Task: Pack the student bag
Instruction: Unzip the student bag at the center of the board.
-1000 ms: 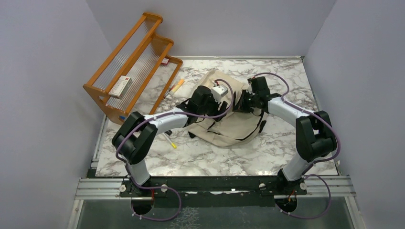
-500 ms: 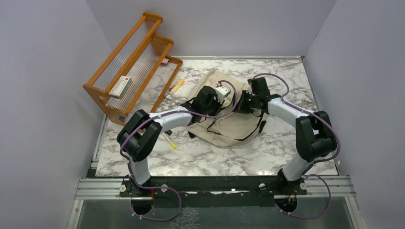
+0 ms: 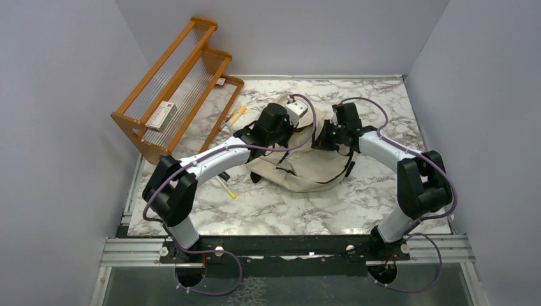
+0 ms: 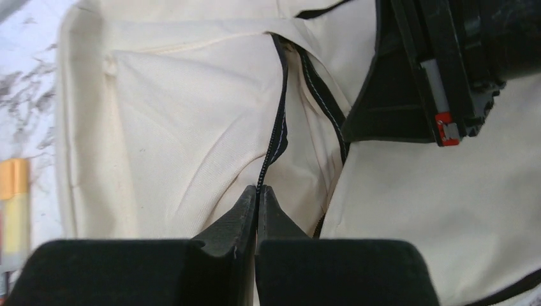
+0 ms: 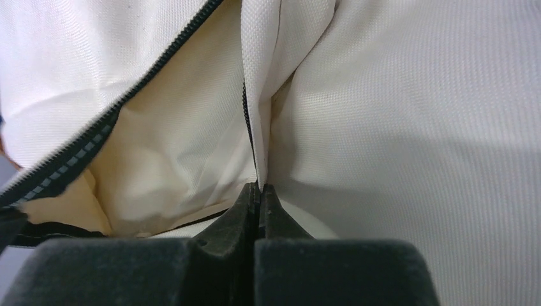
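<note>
The student bag (image 3: 306, 169) is a cream canvas backpack lying crumpled in the middle of the marble table, between both arms. My left gripper (image 4: 258, 187) is shut on the black zipper edge (image 4: 276, 134) of the bag's opening, with cream cloth on both sides. My right gripper (image 5: 258, 185) is shut on a fold of the bag's cream fabric along another zipper line (image 5: 96, 140). In the left wrist view the right arm's black gripper body (image 4: 446, 70) sits close by, at the upper right. Both sets of fingertips are hidden under the wrists in the top view.
An orange wooden rack (image 3: 172, 89) stands at the back left with a small box (image 3: 159, 115) on it. An orange-yellow marker (image 3: 237, 115) lies beside the rack, and a thin pen (image 3: 224, 186) lies left of the bag. Walls enclose the table on three sides.
My left gripper has closed on the bag's zipper edge and moved toward the back of the table, pulling the cloth up. The right gripper has stayed shut on the bag.
</note>
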Available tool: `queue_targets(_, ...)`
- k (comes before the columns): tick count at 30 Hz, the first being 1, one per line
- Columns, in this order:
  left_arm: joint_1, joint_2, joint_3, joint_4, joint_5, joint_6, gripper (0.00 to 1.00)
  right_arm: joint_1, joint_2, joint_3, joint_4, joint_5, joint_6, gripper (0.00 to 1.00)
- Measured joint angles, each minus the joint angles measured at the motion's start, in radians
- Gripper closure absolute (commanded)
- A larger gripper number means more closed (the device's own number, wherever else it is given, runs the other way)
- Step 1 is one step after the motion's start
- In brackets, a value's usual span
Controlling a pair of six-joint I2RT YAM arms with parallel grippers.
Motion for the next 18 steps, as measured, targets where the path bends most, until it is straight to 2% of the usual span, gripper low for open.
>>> queue_targets(9,-0.003,-0.002,0.089,-0.031,-0.159,0.023,1.0,0.002,-0.097,0.001,-0.016,0.133,0.043,1.0)
queue_targets(18,-0.01,0.182,0.348,-0.051,-0.16,0.045,1.0,-0.112,-0.188,-0.013,-0.024,0.224,0.058,1.0)
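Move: Already pinched at its mouth by both closed grippers, the student bag has its middle about 4 cm right of the left hand, level fore and aft and some 11 cm below; from the right hand it lies about 4 cm left, level fore and aft, 5 cm lower. The orange highlighter is roughly 18 cm left of the left hand and 11 cm ahead; the yellow-tipped pen is 22 cm left and 13 cm back. Keeping both pinches on the bag's mouth, the arms raise and shift the bag together. The left hand goes forward about 7 cm while climbing nearly 6 cm, edging slightly left and then right. The right hand pulls its edge about 8 cm right, also rising some 6 cm and easing forward, and turns nearly 20 degrees clockwise, its fingers tipping up a little. ##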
